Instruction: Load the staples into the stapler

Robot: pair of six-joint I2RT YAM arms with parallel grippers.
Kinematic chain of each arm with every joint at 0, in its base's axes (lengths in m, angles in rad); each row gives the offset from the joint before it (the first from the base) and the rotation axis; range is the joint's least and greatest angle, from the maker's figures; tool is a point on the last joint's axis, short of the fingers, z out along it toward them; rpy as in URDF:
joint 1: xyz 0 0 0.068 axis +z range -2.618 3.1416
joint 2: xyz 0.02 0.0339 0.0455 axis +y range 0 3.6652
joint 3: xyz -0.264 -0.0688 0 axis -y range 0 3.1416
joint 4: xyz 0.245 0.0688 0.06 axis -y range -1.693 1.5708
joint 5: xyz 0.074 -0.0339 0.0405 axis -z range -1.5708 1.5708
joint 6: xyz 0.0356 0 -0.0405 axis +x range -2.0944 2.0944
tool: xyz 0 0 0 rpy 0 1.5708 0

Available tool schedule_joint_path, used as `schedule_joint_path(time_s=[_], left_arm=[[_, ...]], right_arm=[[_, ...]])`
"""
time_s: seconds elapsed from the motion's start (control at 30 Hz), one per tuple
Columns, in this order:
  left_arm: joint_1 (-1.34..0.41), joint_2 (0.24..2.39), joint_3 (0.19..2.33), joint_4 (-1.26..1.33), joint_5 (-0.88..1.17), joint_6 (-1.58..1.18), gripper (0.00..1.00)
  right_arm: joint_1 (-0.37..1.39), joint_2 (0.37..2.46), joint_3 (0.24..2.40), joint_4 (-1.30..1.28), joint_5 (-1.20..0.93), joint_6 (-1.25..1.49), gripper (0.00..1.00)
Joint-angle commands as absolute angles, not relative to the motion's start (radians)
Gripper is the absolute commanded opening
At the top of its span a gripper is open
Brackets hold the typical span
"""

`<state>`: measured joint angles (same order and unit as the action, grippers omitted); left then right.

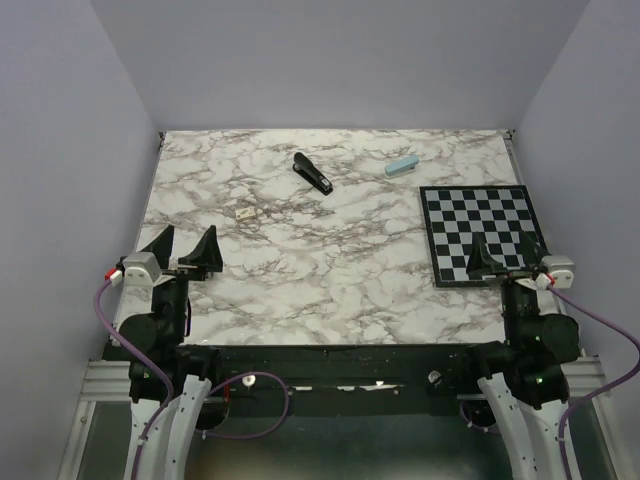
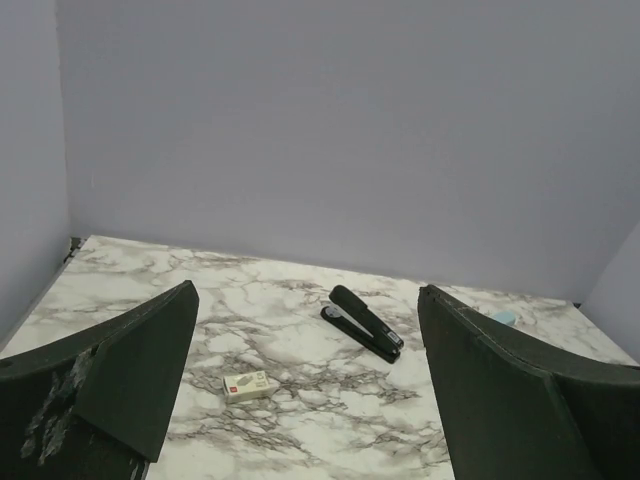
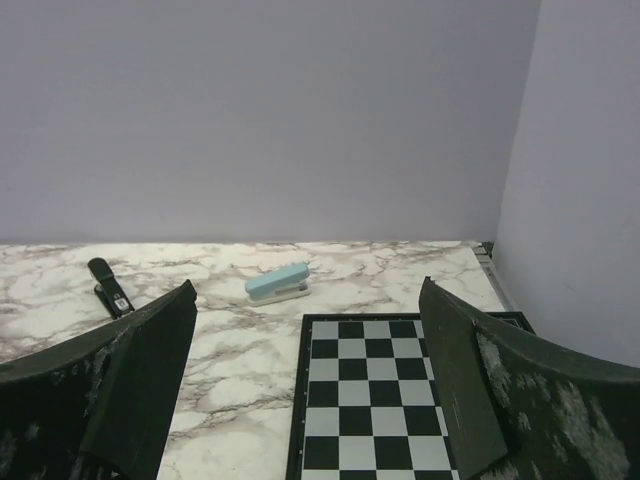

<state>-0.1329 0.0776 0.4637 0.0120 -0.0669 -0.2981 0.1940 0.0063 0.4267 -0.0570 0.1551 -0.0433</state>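
The black stapler (image 1: 312, 173) lies shut and slanted on the marble table at the back centre; it also shows in the left wrist view as the stapler (image 2: 365, 323) and at the left edge of the right wrist view as the stapler (image 3: 108, 285). No loose staples show. A small cream box (image 1: 243, 213) with a red mark lies left of and nearer than the stapler, seen closer as the box (image 2: 249, 385). My left gripper (image 1: 190, 237) hangs open and empty at the near left, well short of both. My right gripper (image 1: 503, 247) stands open and empty over the chessboard's near edge.
A light blue stapler (image 1: 401, 166) lies at the back right, right of the black one. A black-and-white chessboard (image 1: 480, 235) covers the right side of the table. Lilac walls close in the left, back and right.
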Motion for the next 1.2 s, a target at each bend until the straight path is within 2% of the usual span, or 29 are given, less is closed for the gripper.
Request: schedule_joint_path(time_s=[0.0,0.33,0.53,0.77,1.0,1.17], left_arm=[[-0.135,0.094,0.483,0.003,-0.043,-0.284,0.99],[-0.135,0.172,0.495,-0.028,-0.098,-0.317,0.99],[-0.137,0.339,0.590,-0.129,-0.166,-0.414,0.99],[-0.135,0.699,0.742,-0.294,-0.184,-0.546,0.99],[-0.137,1.084,0.946,-0.451,-0.242,-0.560,0.99],[-0.138,1.349,1.090,-0.433,-0.253,-0.551,0.99]], right_arm=[[0.189,-0.187,0.436,-0.074,0.132,-0.032,1.00],[0.204,-0.227,0.429,-0.072,0.147,-0.018,1.00],[0.215,-0.222,0.430,-0.077,0.150,-0.015,1.00],[0.232,-0.224,0.425,-0.075,0.161,-0.017,1.00],[0.245,-0.224,0.420,-0.075,0.163,-0.017,1.00],[0.253,-0.232,0.417,-0.074,0.178,-0.018,1.00]])
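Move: The box of staples lies roughly 26 cm ahead of my left hand, about in line with it sideways, and some 33 cm below. The black stapler is about 18 cm to the right of the box and 13 cm farther out; the pale blue stapler stands about 25 cm right of the black one and 4 cm farther out. From my right hand the staples are about 26 cm ahead, 52 cm to the left and 31 cm below. I reach my left hand out over the marble towards the box of staples, gathering speed as I go: about 16 cm forward while sinking some 14 cm, most of that drop late. On the way I tip the hand down by around 55 degrees, from slightly upward to slanting down at the table, with the fingers kept wide open and touching nothing. ##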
